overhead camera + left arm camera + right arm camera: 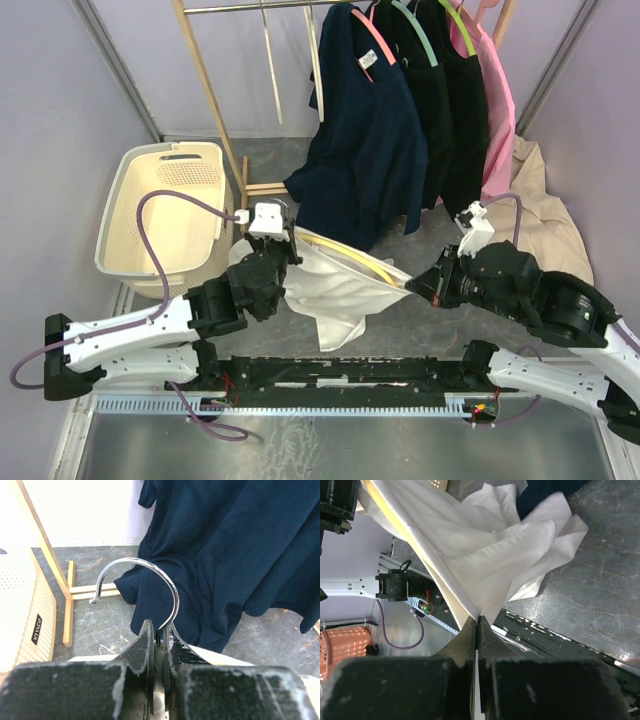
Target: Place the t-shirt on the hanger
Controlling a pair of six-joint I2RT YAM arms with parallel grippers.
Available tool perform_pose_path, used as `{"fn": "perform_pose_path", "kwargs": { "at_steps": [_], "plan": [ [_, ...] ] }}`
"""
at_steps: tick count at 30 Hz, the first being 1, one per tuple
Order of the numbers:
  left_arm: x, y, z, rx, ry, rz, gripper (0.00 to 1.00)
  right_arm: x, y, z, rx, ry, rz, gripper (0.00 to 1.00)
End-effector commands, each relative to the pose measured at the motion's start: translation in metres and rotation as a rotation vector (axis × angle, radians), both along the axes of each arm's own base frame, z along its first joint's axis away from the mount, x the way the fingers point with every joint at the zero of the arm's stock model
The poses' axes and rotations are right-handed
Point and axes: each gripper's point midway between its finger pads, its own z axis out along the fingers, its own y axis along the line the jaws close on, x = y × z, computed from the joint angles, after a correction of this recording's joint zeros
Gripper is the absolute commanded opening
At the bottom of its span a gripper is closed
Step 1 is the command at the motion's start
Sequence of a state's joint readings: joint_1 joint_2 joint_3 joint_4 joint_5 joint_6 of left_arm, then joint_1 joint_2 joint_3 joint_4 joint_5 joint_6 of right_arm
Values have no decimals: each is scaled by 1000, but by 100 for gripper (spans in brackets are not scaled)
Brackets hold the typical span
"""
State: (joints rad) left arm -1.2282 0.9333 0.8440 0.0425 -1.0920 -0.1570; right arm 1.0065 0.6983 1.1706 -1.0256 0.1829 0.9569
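Note:
The white t-shirt (pixel 335 290) hangs bunched between my two arms, with the yellow hanger (pixel 352 256) showing as a curved arm along its top edge. My left gripper (pixel 288 243) is shut on the hanger at the base of its silver hook (pixel 150 567); in the left wrist view the jaws (pixel 160 637) pinch the wire. My right gripper (pixel 415 283) is shut on the t-shirt's edge at the right. In the right wrist view the cloth (pixel 485 545) fans out from the shut gripper (pixel 477 622), with the hanger's yellow arm (pixel 427 567) running beside it.
A cream laundry basket (pixel 165 205) stands at the left. A wooden rack (pixel 215 100) at the back carries a navy shirt (pixel 370 140), black garments (pixel 450 110) and a pink one (pixel 495 120). A beige garment (pixel 545 215) lies at the right.

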Motion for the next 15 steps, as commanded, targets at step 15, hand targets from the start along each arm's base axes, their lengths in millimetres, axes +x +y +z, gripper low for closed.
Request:
{"fn": "perform_pose_path", "kwargs": {
  "at_steps": [15],
  "plan": [
    [19,27,76,254,-29,267,3,5,-47,71,-175,-147,-26,1]
  ]
}}
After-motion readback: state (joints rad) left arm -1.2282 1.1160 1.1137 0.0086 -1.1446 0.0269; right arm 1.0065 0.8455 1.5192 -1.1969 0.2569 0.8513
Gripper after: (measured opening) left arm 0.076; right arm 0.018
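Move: Off to the left hand's right, the end of the yellow hanger that it grips lies about 20 cm away, 8 cm nearer the base and slightly lower. That end is only about 3 cm left and 1 cm ahead of the right hand, which pinches the white t-shirt's edge. The t-shirt's middle hangs some 9 cm right of the left hand, 9 cm back and 12 cm below; the cream basket stands roughly 30 cm to that hand's left, 5 cm farther out, 20 cm lower. Rising together, both hands lift hanger and t-shirt: the left about 5 cm while drifting some 2 cm right and a little forward, the right about 6.5 cm with only a slight drift right. The left rolls nearly 10 degrees, its right side sinking, and keeps its grip on the hanger at the foot of the hook; the right stays shut on the shirt's edge beside the hanger's end, its fingers tipping up about five degrees. ##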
